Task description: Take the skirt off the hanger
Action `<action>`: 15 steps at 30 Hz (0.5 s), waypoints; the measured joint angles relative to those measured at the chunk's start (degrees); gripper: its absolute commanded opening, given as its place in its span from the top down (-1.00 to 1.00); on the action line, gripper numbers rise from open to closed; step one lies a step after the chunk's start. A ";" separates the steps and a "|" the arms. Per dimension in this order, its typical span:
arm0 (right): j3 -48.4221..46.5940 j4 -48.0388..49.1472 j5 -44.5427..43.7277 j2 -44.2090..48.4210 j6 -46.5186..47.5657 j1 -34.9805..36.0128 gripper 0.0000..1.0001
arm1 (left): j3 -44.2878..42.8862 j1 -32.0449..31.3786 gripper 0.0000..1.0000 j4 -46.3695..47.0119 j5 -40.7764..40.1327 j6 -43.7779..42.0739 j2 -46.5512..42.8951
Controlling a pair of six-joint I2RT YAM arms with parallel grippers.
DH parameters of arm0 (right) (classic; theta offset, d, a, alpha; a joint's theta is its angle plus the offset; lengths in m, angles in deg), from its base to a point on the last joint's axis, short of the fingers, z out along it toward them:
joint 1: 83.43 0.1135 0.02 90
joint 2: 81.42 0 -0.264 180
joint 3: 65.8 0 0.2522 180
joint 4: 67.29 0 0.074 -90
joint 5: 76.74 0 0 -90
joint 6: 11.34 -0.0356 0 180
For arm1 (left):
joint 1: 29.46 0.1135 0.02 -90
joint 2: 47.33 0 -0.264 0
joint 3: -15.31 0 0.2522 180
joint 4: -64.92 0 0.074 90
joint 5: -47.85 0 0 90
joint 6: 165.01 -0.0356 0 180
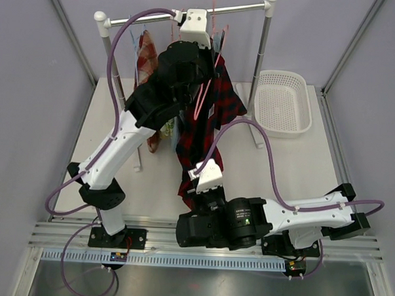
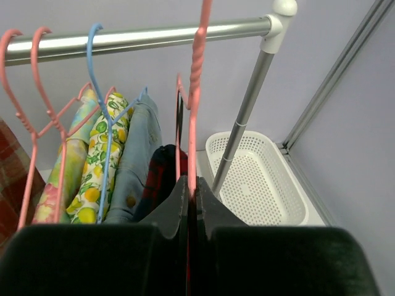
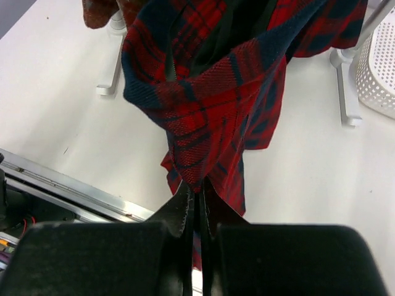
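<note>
A red-and-navy plaid skirt (image 1: 205, 132) (image 3: 216, 92) hangs from a pink hanger (image 2: 197, 92) (image 1: 203, 99) just below the rail (image 2: 154, 36). In the left wrist view my left gripper (image 2: 192, 188) is shut on the hanger's twisted stem, under its hook. The hook's top runs out of that view. My right gripper (image 3: 199, 188) (image 1: 199, 181) sits low near the table's front and is shut on a fold of the skirt above its bottom edge. The cloth is drawn into a point between its fingers. The hanger's clips are hidden by fabric and by the left arm.
Other garments hang on the rail to the left: a lemon-print piece (image 2: 99, 166), a denim piece (image 2: 136, 166) and a checked one (image 1: 147, 54), on pink and blue hangers. A white perforated basket (image 1: 282, 74) (image 2: 213, 140) stands right of the rack post (image 1: 259, 78).
</note>
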 measured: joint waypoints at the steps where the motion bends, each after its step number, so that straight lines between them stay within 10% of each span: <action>1: 0.48 -0.52 -0.04 0.24 -1.36 0.15 1.00 | -0.02 0.04 1.00 -1.14 0.50 -0.20 -0.70; 10: -2.58 -6.19 -3.32 1.60 -9.40 0.83 1.00 | 13.62 -0.87 1.00 -15.04 8.76 7.96 -12.50; 15: 0.90 1.40 -4.22 8.83 3.32 -6.82 1.00 | 25.29 -3.76 1.00 -25.16 15.80 16.59 -21.59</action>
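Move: The skirt still hangs on the pink hanger I pinch in my left hand, its middle about 18 cm below that hand and 6 cm back. From that hand the rail is some 15 cm straight ahead and 8 cm higher; the blue garment is 14 cm ahead, 6 cm left and 9 cm down. My right hand pinches the skirt's cloth, the skirt's middle some 15 cm ahead, 3 cm right and 4 cm up; the pink hanger's lower end is 15 cm straight ahead, 12 cm up. I keep my left pinch on the pink hanger and draw it away from the rail, back about 13 cm and down nearly as far, drifting slightly left, gathering speed and tipping the fingers down by some 25 degrees with a smaller clockwise turn. My right hand keeps hold of the cloth, nearly waits, then carries it right, forward and up, about 5 cm each. ##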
